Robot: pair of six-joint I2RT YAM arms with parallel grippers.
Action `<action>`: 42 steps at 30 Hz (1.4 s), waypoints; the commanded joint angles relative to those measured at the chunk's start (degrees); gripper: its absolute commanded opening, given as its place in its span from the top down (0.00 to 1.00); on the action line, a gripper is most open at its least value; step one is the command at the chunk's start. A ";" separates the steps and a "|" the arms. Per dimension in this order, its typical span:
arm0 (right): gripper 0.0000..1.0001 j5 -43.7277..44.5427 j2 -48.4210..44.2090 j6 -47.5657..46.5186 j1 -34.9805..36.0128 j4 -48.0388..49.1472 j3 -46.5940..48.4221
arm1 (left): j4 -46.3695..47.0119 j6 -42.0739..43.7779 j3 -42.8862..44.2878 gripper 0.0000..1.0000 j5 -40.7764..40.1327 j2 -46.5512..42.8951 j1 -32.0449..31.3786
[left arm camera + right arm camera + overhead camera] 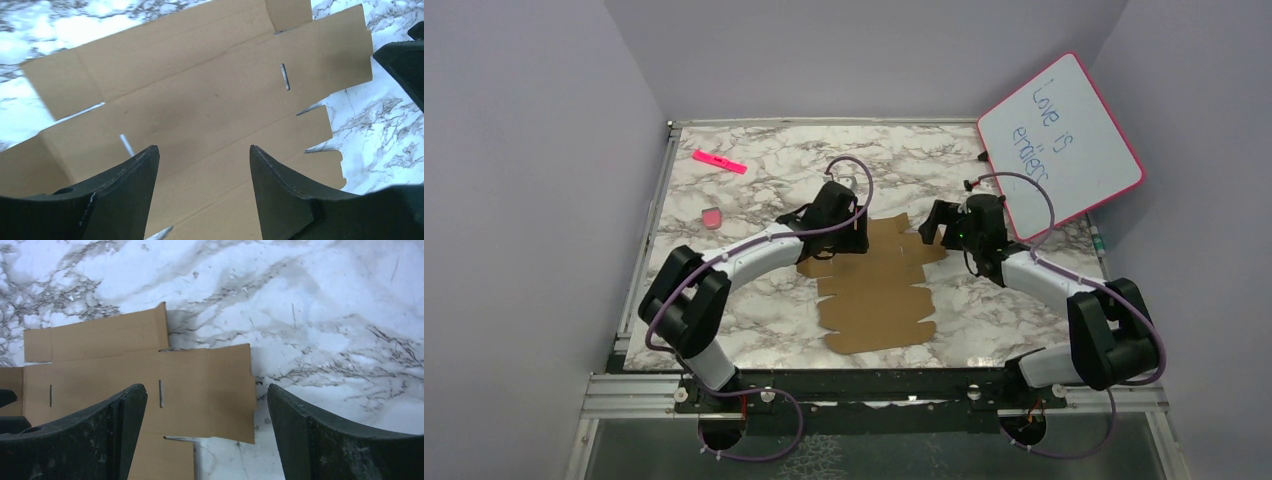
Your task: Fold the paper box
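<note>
The paper box [876, 290] is a flat brown die-cut cardboard sheet lying on the marble table, with flaps and slits. It fills the left wrist view [200, 95] and shows at the left of the right wrist view [140, 370]. My left gripper [849, 228] hovers over the sheet's far left part, open and empty [204, 152]. My right gripper [936, 228] hovers over the sheet's far right flap edge, open and empty [206, 390].
A pink-framed whiteboard [1064, 140] leans at the back right. A pink marker [720, 161] and a pink eraser [711, 217] lie at the back left. Walls close in the table [754, 310] on three sides.
</note>
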 commanded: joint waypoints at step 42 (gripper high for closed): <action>0.89 22.52 4.58 -9.42 10.73 -27.99 14.46 | 10.57 -1.15 2.87 0.31 13.38 16.84 2.00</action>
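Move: Nearly beneath the open right hand, 7 cm down and about 1 cm to its right, lies the box's right flap; the far flap is some 6 cm ahead and 8 cm left of that hand, equally low. The middle panel lies about 3 cm right of the left hand and 7 cm below, with the left flap 11 cm left and 4 cm back, and the right flap 18 cm right and 1 cm ahead. Right hand sinks 6 cm, pinches the right flap, lifts 4; left hand sinks 5 rightward over the middle panel. ##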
